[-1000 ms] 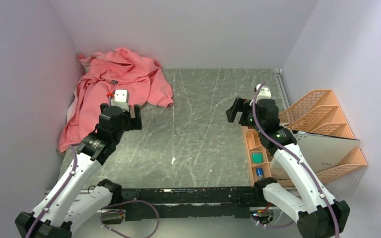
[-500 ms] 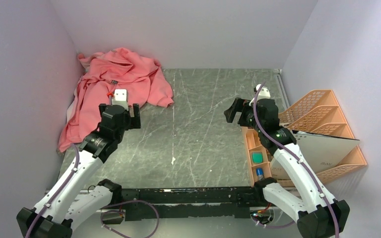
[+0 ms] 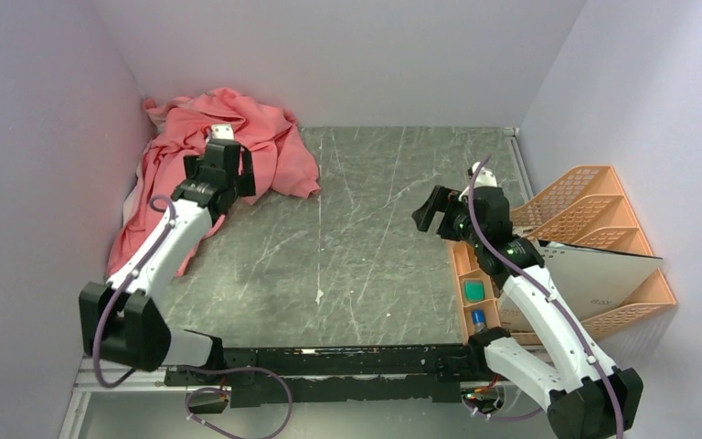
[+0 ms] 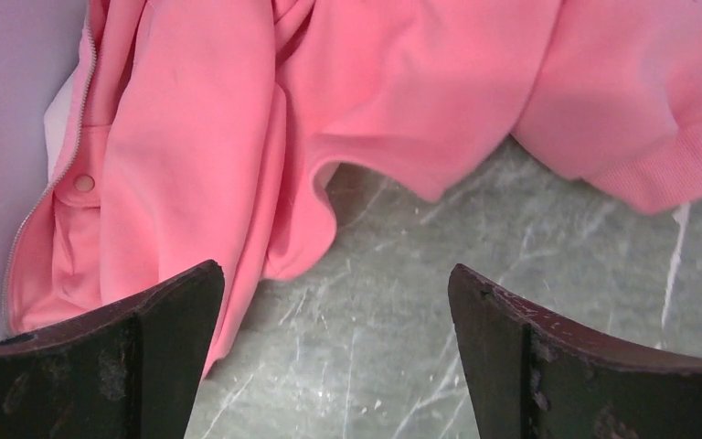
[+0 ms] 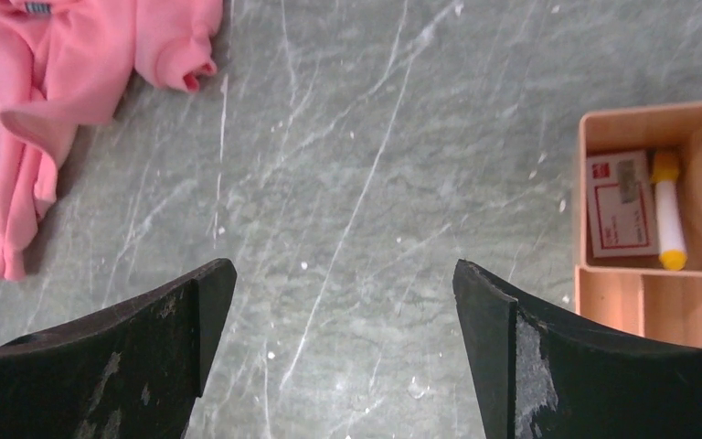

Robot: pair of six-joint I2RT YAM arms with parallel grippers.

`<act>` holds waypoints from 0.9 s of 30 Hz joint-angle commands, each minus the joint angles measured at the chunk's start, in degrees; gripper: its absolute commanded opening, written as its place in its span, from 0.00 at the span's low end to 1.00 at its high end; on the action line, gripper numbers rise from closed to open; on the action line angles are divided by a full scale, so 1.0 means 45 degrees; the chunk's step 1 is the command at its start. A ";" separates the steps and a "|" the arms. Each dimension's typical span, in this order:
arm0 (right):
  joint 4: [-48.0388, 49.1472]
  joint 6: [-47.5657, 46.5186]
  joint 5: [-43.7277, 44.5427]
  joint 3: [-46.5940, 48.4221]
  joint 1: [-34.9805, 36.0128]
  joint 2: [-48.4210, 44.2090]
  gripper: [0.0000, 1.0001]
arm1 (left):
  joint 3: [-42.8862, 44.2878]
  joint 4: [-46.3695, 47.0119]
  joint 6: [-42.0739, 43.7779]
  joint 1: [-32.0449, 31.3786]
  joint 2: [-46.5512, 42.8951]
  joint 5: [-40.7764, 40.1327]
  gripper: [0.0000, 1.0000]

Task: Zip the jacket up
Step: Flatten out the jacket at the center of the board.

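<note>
The salmon-pink jacket [image 3: 238, 128] lies crumpled in the far left corner against the walls. My left gripper [image 3: 220, 176] hangs open over its near edge. In the left wrist view the jacket [image 4: 402, 110] fills the top, with zipper teeth [image 4: 64, 165] running down its left border beside a snap button [image 4: 83, 183]. A ribbed cuff [image 4: 667, 169] lies at the right. The left gripper [image 4: 334, 293] has only bare tabletop between its fingers. My right gripper [image 3: 437, 212] stands open over the table's right half, far from the jacket [image 5: 64, 82]. Nothing sits in the right gripper [image 5: 343, 283]. The zipper pull does not show.
Orange file racks [image 3: 594, 210] stand along the right wall. A compartment tray [image 3: 472, 274] beside them holds small items, among them a red-and-white box [image 5: 620, 203] and a yellow-capped marker [image 5: 669, 219]. The grey marbled table [image 3: 375, 229] stretches between the arms.
My left arm has stretched forward and its gripper has travelled a little farther over the jacket's near edge. The right arm has barely shifted. Both grippers remain open.
</note>
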 commanded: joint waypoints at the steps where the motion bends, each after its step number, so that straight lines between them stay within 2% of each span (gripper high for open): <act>1: -0.0019 -0.0030 -0.1320 -0.0315 0.0030 -0.0109 0.95 | 0.1400 0.0240 -0.0648 0.0736 0.1809 0.0773 0.97; 6: -0.0096 -0.0044 -0.1632 -0.0504 0.0039 -0.0490 0.95 | 0.2081 0.0914 -0.0846 0.1326 0.3531 0.1975 0.98; 18: -0.0731 -0.0655 -0.1464 -0.0211 0.0040 -0.0679 0.96 | 0.2155 0.1395 -0.0900 0.2469 0.6096 0.2137 0.97; 22: -0.0709 -0.0603 -0.1553 -0.0340 0.0042 -0.0770 0.96 | 0.2207 0.1615 -0.0829 0.2575 0.6681 0.2176 0.83; 27: -0.0757 -0.0656 -0.1452 -0.0355 0.0042 -0.0814 0.96 | 0.2083 0.2161 -0.0789 0.2577 0.6550 0.2605 0.52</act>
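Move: The ribbed near edge of the jacket, next to its hanging fold, lies about 7 cm ahead of the left gripper, 4 cm to its left and 16 cm below. The loose sleeve end is roughly 17 cm to the right of that edge and 3 cm farther out; the zip edge with the metal button is some 12 cm to the left of it and about 2 cm nearer. From the right gripper the ribbed edge lies around 49 cm left, 15 cm ahead and 16 cm down. Bring the open left gripper forward over the jacket's near edge, then sink steeply, about 15 cm down in all, 7 cm forward and 4 cm left, tipping the fingertips some 15 degrees further down. Near the bottom, start closing the fingers around the ribbed edge, to roughly two-thirds open. Meanwhile ease the empty right gripper back about 3 cm, slightly down and left. ##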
